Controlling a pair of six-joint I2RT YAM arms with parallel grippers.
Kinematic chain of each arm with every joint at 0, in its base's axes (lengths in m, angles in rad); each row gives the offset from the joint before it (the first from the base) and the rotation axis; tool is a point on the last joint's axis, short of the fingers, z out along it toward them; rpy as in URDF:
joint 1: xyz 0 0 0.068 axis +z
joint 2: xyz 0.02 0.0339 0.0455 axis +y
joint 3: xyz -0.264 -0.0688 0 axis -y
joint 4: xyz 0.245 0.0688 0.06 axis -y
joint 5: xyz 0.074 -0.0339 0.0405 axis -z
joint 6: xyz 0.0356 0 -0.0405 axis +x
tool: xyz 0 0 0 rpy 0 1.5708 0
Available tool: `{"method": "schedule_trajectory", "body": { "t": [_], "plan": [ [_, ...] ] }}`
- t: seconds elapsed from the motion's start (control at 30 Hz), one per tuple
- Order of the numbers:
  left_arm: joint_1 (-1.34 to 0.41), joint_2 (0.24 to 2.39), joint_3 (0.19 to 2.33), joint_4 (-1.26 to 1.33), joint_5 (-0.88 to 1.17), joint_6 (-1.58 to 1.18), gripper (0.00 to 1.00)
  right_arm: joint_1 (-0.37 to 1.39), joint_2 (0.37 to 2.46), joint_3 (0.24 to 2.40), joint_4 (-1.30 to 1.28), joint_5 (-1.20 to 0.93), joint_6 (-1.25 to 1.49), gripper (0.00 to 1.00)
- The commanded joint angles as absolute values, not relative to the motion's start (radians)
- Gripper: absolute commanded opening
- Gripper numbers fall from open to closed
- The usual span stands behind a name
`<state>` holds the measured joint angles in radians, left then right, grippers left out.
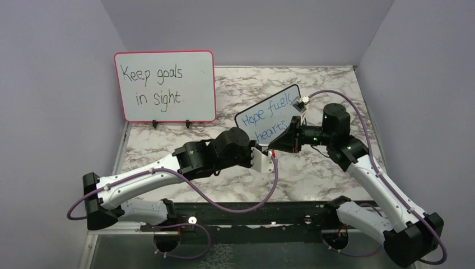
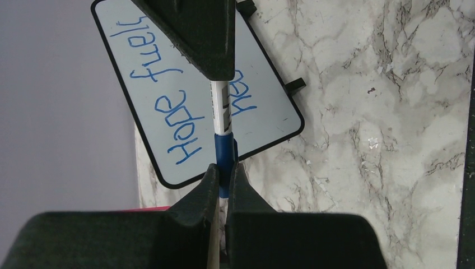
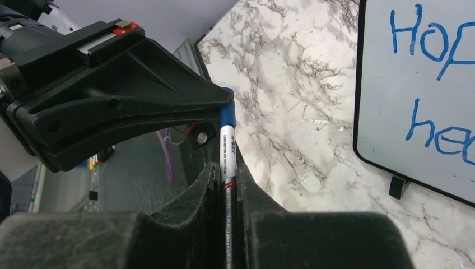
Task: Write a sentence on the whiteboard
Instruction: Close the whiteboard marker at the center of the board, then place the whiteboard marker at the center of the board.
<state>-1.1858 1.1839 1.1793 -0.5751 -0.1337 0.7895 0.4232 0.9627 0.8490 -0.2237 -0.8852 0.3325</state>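
Observation:
The whiteboard [image 1: 268, 115], small with a thin black frame, stands tilted on the marble table, behind both grippers. The sentence [image 1: 273, 119] in blue reads "Hope fuels hearts" in two lines. My two grippers meet in front of the board on one marker. In the left wrist view my left gripper [image 2: 224, 171] is shut on the marker's blue cap [image 2: 224, 150]. The white barrel [image 2: 220, 106] runs up into the right gripper's fingers [image 2: 196, 33]. In the right wrist view my right gripper [image 3: 227, 168] is shut on the marker barrel [image 3: 228, 151], with the board [image 3: 414, 84] at the right.
A larger pink-framed board [image 1: 165, 87] with black writing "Keep goals in sight." stands at the back left. Grey walls close in the table on the left, back and right. Purple cables [image 1: 235, 207] loop from both arms near the front rail.

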Motion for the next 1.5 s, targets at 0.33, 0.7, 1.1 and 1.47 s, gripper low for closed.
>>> {"method": "schedule_trajectory", "body": {
  "t": [0.33,0.7,1.1,1.47],
  "plan": [
    [-1.273,1.207,1.208,-0.281,-0.055,0.790,0.00,0.430,0.983,0.852,-0.165,-0.825,0.371,0.01],
    [-1.273,1.165,1.150,-0.312,-0.085,0.757,0.00,0.430,1.002,0.828,-0.057,-0.858,0.422,0.01],
    [-1.247,1.009,1.006,-0.234,-0.364,0.616,0.57,0.423,0.846,0.815,-0.270,-0.359,0.299,0.01],
    [-0.941,0.924,0.870,-0.153,-0.523,0.236,0.89,0.422,0.696,0.664,-0.393,0.323,0.415,0.01]
  ]
}}
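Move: Between the shut left fingers sits the blue cap, already on the marker. The marker's barrel, in the right hand's fingers, lies about 5 cm to the left hand's right, 1 cm back and 1 cm higher; from the right hand the cap is some 5 cm left, 1 cm ahead and 1 cm lower. From the left hand, the written whiteboard stands roughly 16 cm ahead, 6 cm right and 12 cm below; the pink-framed board about 28 cm ahead, 38 cm left and 8 cm lower. Holding nearly still at first, both hands keep the capped marker end to end, the left seeming to bear on the cap. Then the left opens wide, lets go of the cap and backs off upward, swinging left and forward about 8 cm as its left side rolls down. The right keeps its grip and carries the marker right some 11 cm, forward and slightly down, turning about 45 degrees clockwise. ##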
